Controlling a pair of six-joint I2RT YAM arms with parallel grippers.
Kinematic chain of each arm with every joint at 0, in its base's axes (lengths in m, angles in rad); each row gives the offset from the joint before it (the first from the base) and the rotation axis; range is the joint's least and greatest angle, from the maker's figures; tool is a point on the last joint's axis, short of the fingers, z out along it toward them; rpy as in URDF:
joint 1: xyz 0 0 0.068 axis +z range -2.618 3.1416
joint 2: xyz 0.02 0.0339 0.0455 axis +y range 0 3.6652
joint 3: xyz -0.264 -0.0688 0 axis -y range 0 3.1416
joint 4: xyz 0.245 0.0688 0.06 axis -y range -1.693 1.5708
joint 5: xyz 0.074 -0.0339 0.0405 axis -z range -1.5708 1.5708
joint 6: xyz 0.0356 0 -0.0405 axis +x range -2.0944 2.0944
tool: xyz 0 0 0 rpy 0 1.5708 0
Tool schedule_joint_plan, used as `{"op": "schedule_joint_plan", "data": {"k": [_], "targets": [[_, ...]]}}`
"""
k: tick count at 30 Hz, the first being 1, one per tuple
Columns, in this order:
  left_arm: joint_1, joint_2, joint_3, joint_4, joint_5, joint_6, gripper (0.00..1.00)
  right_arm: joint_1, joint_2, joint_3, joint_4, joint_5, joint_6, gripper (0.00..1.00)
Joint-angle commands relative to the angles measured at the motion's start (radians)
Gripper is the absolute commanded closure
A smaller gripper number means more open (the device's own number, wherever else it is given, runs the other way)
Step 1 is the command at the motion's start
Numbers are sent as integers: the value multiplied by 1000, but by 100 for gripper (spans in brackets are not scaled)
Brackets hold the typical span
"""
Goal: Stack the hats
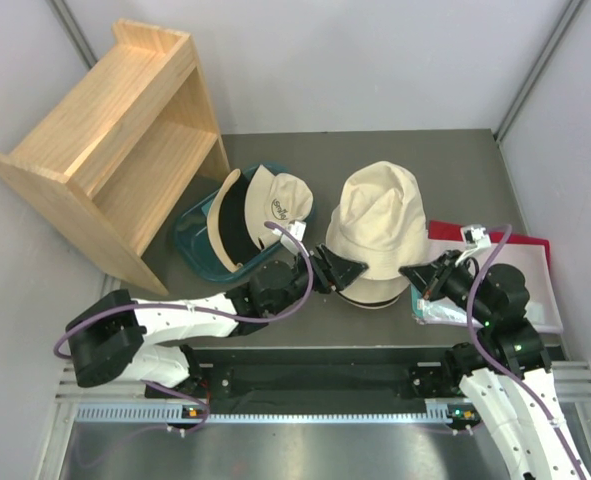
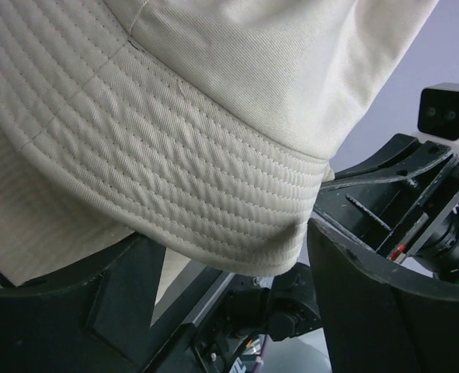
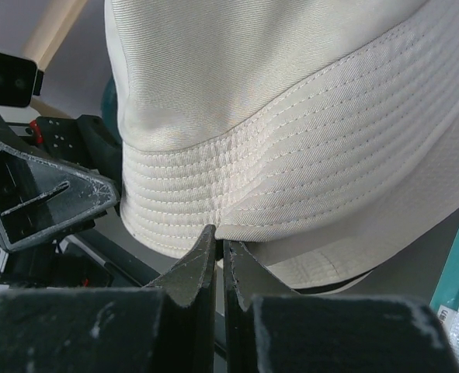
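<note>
A stack of cream bucket hats [image 1: 378,225] sits mid-table. The top hat fills the left wrist view [image 2: 213,116] and the right wrist view [image 3: 252,93], with a lower hat's brim [image 3: 330,272] under it. My left gripper [image 1: 337,268] is at the stack's left brim, open, with the brim hanging between its fingers [image 2: 231,256]. My right gripper [image 1: 417,275] is at the right brim, its tips [image 3: 219,233] closed together on the top hat's brim edge. Two more hats, a black-lined one [image 1: 230,220] and a cream one [image 1: 283,195], lie in the teal tub [image 1: 197,245].
A wooden shelf unit [image 1: 115,140] stands upright at the back left. A red-edged and a teal-edged mesh folder lie at the right beside my right arm. Grey walls close in the back and sides.
</note>
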Motion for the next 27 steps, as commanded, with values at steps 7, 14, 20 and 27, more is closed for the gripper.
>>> {"op": "schedule_joint_plan", "data": {"k": [7,14,20,27], "targets": [[1,-7,-100,249,-62,-90,55,18,2,10,-72,15,-39,100],[2,21,-131,360,-86,-78,97,20,14,15,-89,19,-50,100],[4,45,-153,394,-70,-52,100,20,29,95,-173,42,-94,77],[33,-50,-128,127,96,75,100,20,109,303,-289,186,-174,21]]}}
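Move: The top hat hangs between the two grippers, its middle about 11 cm ahead and 6 cm to the right of the left hand, and about 10 cm ahead and 6 cm to the left of the right hand. The hat stack lies under its near part, some 6 cm ahead, 6 cm right and 7 cm below the left hand. The basket is roughly 26 cm left of that hand, 12 cm ahead, on the table. Closing from wide open to shut, the left fingers pinch the front-left brim edge already lying between them, while that hand eases about 1.5 cm left and 1 cm down. Meanwhile the right hand keeps its pinch on the front-right brim and sinks about 1.5 cm, then opens to let go and lifts away some 3 cm, drawing slightly right and back. ##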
